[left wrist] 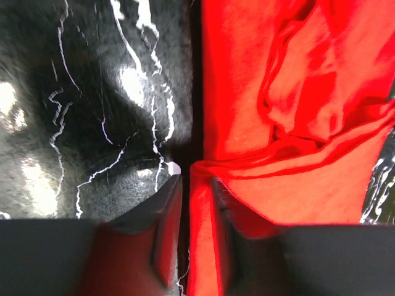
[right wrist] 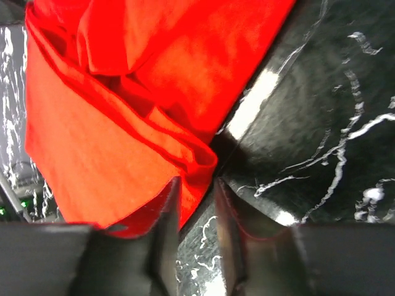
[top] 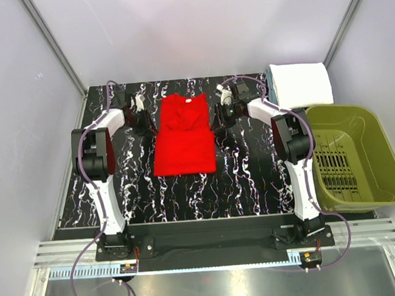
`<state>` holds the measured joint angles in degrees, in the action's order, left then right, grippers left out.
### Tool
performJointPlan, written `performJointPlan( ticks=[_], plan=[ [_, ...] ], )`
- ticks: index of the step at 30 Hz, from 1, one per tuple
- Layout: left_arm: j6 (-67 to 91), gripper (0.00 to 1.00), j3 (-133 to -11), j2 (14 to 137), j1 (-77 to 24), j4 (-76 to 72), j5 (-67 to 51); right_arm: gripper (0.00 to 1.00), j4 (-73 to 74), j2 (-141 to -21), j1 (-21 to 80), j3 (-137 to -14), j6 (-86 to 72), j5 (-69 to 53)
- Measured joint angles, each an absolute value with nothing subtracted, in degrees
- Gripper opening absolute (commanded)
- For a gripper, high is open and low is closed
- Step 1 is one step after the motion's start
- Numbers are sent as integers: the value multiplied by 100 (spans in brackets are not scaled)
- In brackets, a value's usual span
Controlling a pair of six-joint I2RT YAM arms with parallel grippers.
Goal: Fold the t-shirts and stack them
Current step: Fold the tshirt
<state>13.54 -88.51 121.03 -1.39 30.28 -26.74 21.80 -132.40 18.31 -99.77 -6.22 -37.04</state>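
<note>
A bright red t-shirt [top: 183, 135] lies on the black marbled table [top: 254, 178], its sides folded in to a long rectangle, collar at the far end. My left gripper [top: 152, 124] is at its upper left edge. In the left wrist view the gripper [left wrist: 196, 182] is open a little, and the edge of the red t-shirt [left wrist: 290, 92] runs through the gap. My right gripper [top: 216, 119] is at the upper right edge. Its wrist view shows the gripper [right wrist: 196, 183] open, with a fold of the red t-shirt [right wrist: 123, 92] just reaching between the tips. A folded white t-shirt [top: 301, 83] sits at the back right.
An olive-green plastic basket [top: 337, 108] stands on the right of the table, just in front of the white stack. Both arms' bases are bolted at the near edge. Grey walls close the back and the sides.
</note>
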Motion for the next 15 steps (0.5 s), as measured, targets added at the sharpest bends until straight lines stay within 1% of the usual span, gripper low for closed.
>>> performJointPlan(
  ticks=[2, 3, 5, 6, 7, 10, 12, 15],
  plan=[
    [1361, 41, -8989, 12099, -121, 3116, -2679, 53, 2281, -13260, 1817, -10097, -692, -3520],
    [1378, 47, -9061, 12090, -110, 3118, -2679, 55, 2314, -13244, 1811, -10127, -738, -3400],
    [1437, 48, -9137, 12038, -73, 3183, -2635, 59, 2421, -13152, 1798, -10088, -921, -3140],
    [1498, 47, -9133, 11963, -47, 3288, -2580, 69, 2499, -13056, 1787, -10009, -1072, -3041],
    [1542, 48, -9089, 11880, -23, 3358, -2512, 84, 2526, -12910, 1782, -9850, -1229, -2976],
    [1730, 52, -8254, 11148, 58, 3269, -2303, 85, 2589, -12199, 1787, -8997, -1590, -2963],
    [1885, 54, -7393, 10416, 108, 3256, -2248, 83, 2589, -11601, 1852, -8361, -1800, -2958],
    [2062, 55, -6281, 9478, 106, 3162, -2246, 80, 2526, -10857, 2084, -7577, -2060, -2956]
  ],
)
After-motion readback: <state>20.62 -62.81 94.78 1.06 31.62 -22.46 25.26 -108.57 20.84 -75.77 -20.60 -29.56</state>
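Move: From the left hand, the t-shirt's near left corner lies about 21 cm back and 2 cm left; the collar is some 16 cm ahead and 16 cm right, and the middle of the fold edge level, 14 cm right. From the right hand, the near right corner is about 21 cm back and 1 cm right, the collar 16 cm ahead and 11 cm left, the fold edge's middle level, 14 cm left. Everything lies about 1 cm below the hands. Both hands, already part open at the two ends of the t-shirt's fold edge, edge forward a touch as they open further, the right one nearly wide and the left about half, and come free of the cloth. They then sweep quickly back along the shirt's sides towards its near corners, about 10 cm and rising some 4 cm, the left turning 10 degrees counter-clockwise and drifting slightly left, the right turning a little clockwise while its fingers tip more steeply down. ##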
